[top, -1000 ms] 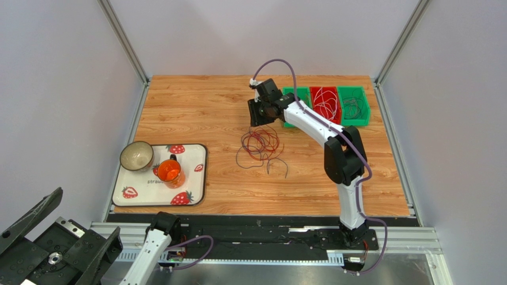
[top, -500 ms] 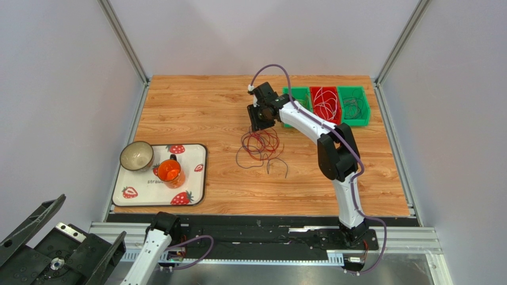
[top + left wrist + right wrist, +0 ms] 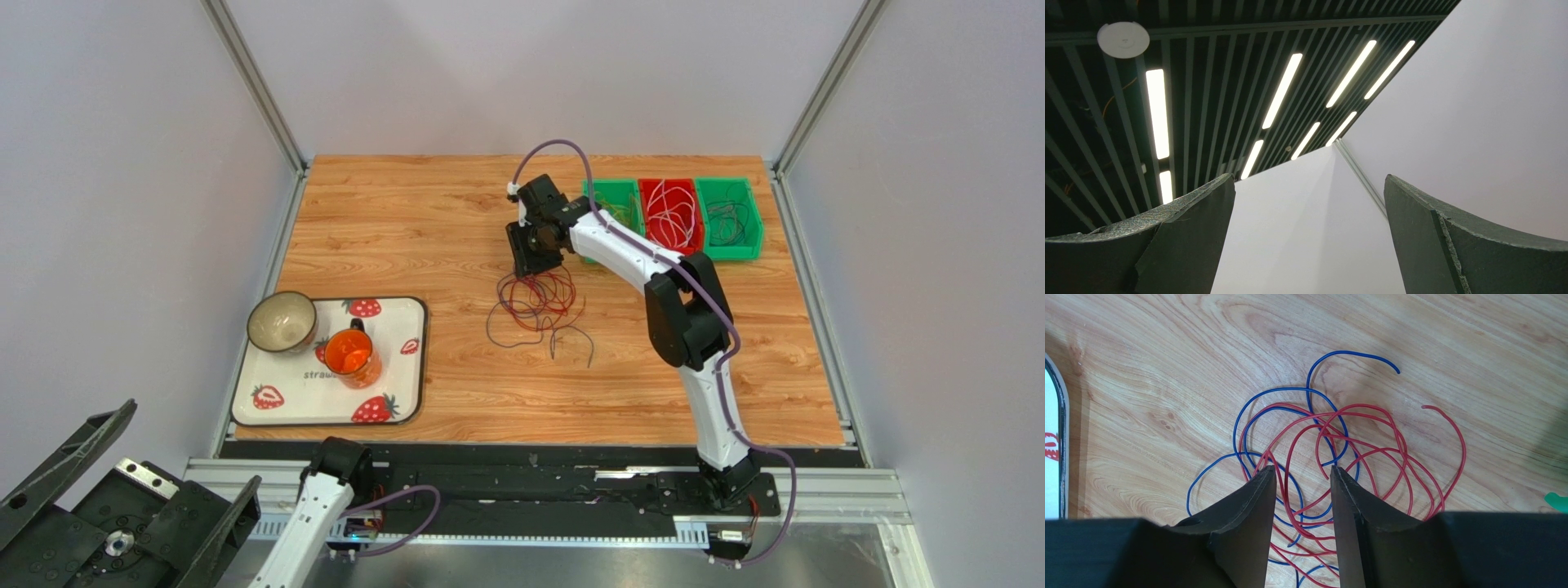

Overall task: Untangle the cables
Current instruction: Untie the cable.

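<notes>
The cables [image 3: 537,300] lie as a loose tangle of red and dark loops on the wooden table, near its middle. In the right wrist view they show as red loops [image 3: 1376,441] laced with blue ones [image 3: 1287,395]. My right gripper [image 3: 530,260] hangs just above the far edge of the tangle. Its fingers stand partly apart [image 3: 1303,470], with wire visible on the wood between them and nothing gripped. My left gripper [image 3: 1309,180] is open and empty, pointing up at the ceiling. Both of its fingers [image 3: 74,447] show at the bottom left of the top view, off the table.
A strawberry-print tray [image 3: 405,355] at the front left carries a bowl [image 3: 281,321] and an orange cup [image 3: 350,355]; its edge [image 3: 1052,435] shows in the right wrist view. Two green bins [image 3: 610,194] [image 3: 732,218] and a red bin [image 3: 669,214] holding wires stand at the back right.
The right arm has lowered its gripper a little toward the far edge of the tangle. The left gripper has barely moved at the bottom left. The cables have not moved.
</notes>
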{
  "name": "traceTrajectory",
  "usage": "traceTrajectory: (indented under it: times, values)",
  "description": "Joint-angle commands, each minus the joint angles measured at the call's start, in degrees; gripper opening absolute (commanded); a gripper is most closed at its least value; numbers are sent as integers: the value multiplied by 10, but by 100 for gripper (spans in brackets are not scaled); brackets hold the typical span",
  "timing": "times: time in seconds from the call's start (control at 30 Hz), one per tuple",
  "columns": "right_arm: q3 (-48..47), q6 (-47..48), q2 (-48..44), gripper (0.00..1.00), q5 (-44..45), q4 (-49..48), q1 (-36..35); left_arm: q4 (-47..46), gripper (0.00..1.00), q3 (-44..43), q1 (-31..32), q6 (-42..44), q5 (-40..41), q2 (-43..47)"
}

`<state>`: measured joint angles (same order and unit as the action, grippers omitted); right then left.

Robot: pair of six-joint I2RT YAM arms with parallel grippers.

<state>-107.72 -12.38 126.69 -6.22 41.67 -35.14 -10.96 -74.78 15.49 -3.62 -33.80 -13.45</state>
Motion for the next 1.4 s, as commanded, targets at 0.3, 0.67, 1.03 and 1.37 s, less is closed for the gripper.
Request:
traceTrajectory:
  times: [0.3,0.67,1.03,1.37]
  values:
    - [-41,-1,14,11,-20,-4,-9,-13,99,3,-5,-15,-21,0]
    - [-27,7,-4,0,-9,-6,-9,3,99,-8,7,-22,-7,-2]
    - [-6,9,-43,0,-3,-8,-8,25,99,-17,9,-20,86,-4]
    - [37,3,-91,0,-2,-21,-8,-19,99,-77,7,-132,11,-56]
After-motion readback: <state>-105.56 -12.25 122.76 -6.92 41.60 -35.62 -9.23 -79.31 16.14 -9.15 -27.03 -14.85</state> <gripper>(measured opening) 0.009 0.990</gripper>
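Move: The red cable strand to be gripped lies almost between the right hand's half-open fingertips, about 1 cm to their left and 1 cm below. The middle of the red coil is some 5 cm back and 1 cm right of the hand, the blue cable's near loop about 9 cm back and 2 cm left. The left green bin sits roughly 10 cm ahead and 14 cm right. From the raised left hand, the strand is some 49 cm ahead, 23 cm right and 55 cm below. Pointing down at the far side of the tangle, the right hand edges about 1 cm left as its half-open fingers shut fully and pinch the red strand; it stays there with the grip kept, then draws up some 2 cm off the table, easing back and right by about 1 cm each, with hardly any turn of the wrist. Late on, the empty left hand, held high and wide open away from the table, shifts about 2 cm left and 2 cm up. ##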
